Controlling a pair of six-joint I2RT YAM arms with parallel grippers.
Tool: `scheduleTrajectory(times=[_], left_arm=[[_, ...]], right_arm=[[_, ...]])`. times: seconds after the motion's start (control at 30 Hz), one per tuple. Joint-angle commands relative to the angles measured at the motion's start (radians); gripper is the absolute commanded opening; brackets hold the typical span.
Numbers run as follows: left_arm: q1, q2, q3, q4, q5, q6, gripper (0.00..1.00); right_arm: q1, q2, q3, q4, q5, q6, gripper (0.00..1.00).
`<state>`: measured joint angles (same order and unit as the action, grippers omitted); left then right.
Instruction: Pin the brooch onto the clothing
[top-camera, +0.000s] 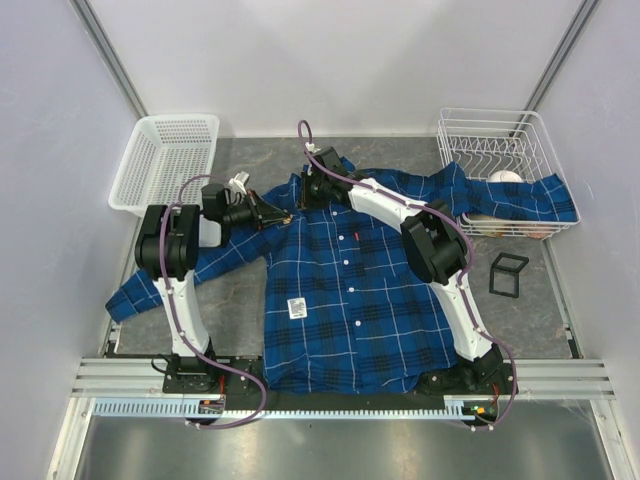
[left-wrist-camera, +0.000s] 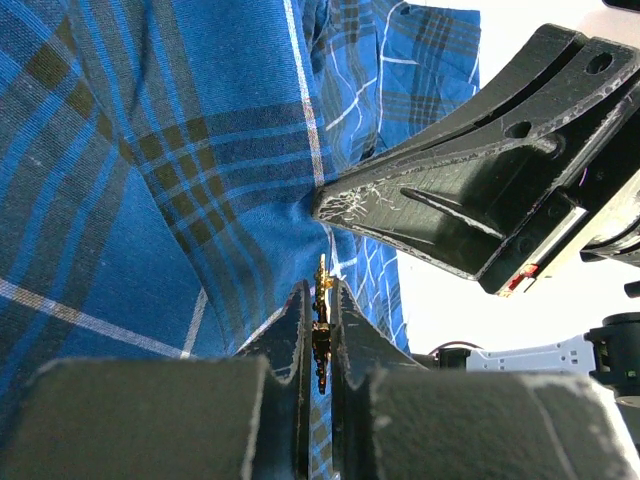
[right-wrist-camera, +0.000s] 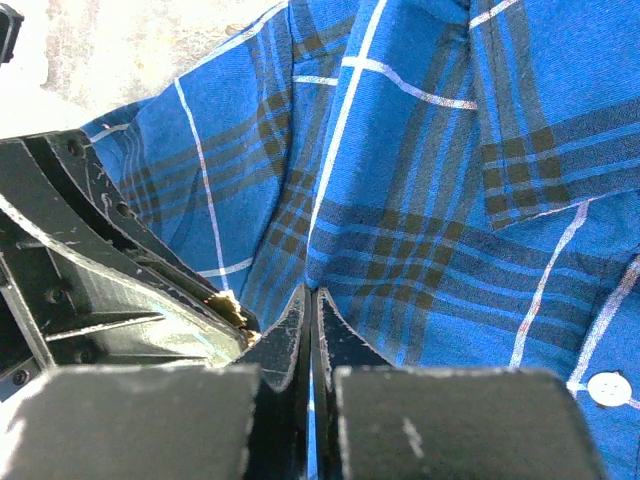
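The clothing (top-camera: 350, 300), a blue plaid shirt, lies flat and face up on the table with its collar at the back. My left gripper (top-camera: 283, 216) is at the shirt's right shoulder beside the collar. It is shut on the brooch (left-wrist-camera: 321, 335), a small gold piece standing edge-on between its fingertips and poking toward the cloth (left-wrist-camera: 180, 150). My right gripper (top-camera: 303, 196) meets it from the other side, shut on a puckered fold of the shirt (right-wrist-camera: 450, 200). In the right wrist view a glint of the brooch (right-wrist-camera: 226, 303) shows at the left gripper's tip, just left of my right gripper (right-wrist-camera: 311, 295).
A white plastic basket (top-camera: 165, 160) stands at the back left. A white wire rack (top-camera: 500, 150) stands at the back right, with the shirt's left sleeve draped into it. A black square frame (top-camera: 508, 274) lies right of the shirt. A white tag (top-camera: 297, 308) sits on the shirt front.
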<state>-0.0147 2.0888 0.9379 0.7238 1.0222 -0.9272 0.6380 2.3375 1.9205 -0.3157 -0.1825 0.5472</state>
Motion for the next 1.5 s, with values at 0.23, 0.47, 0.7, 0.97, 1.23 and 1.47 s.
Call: scheduleTrajectory(times=[0.23,0.47,0.7,0.97,1.23,1.47], left_arm=[[-0.018,0.059,-0.019,0.195,0.013,-0.199,0.02],[-0.028,0.076,-0.025,0.203,0.012,-0.217,0.02],[-0.041,0.086,-0.030,0.229,0.013,-0.237,0.02],[-0.045,0.082,-0.031,0.216,0.009,-0.226,0.02],[-0.042,0.065,-0.027,0.184,0.021,-0.196,0.02],[-0.042,0.085,-0.005,0.187,0.035,-0.187,0.02]], right_arm=[[-0.001,-0.056,-0.005,0.040,-0.011,0.046,0.00],[-0.001,-0.063,-0.014,0.052,-0.025,0.066,0.00],[-0.004,-0.060,-0.015,0.058,-0.041,0.076,0.00],[-0.011,-0.063,-0.018,0.066,-0.078,0.076,0.03],[-0.086,-0.093,-0.026,0.063,-0.213,-0.022,0.58],[-0.181,-0.087,-0.064,0.066,-0.428,-0.070,0.57]])
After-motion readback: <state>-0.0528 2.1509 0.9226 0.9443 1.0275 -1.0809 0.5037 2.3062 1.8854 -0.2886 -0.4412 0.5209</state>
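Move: The right fingers already pinch a raised fold of the blue clothing. That fold lies about 3 cm ahead of the left hand and 4 cm to its right, about level; the left fingers hold the brooch. From the right hand the brooch is some 3 cm back and 3 cm left. The nearest shirt button is about 7 cm back and 8 cm right of the right hand, some 3 cm lower; the red tab is 7 cm back and 12 cm right. The right fingers keep their pinch on the fold while the left hand, fingers shut on the brooch, edges about 2 cm to the right, bringing it up against the clothing there. Then the right hand opens, lets go of the fold and draws away to the right some 4 cm, also rising about 2 cm and going slightly forward. ##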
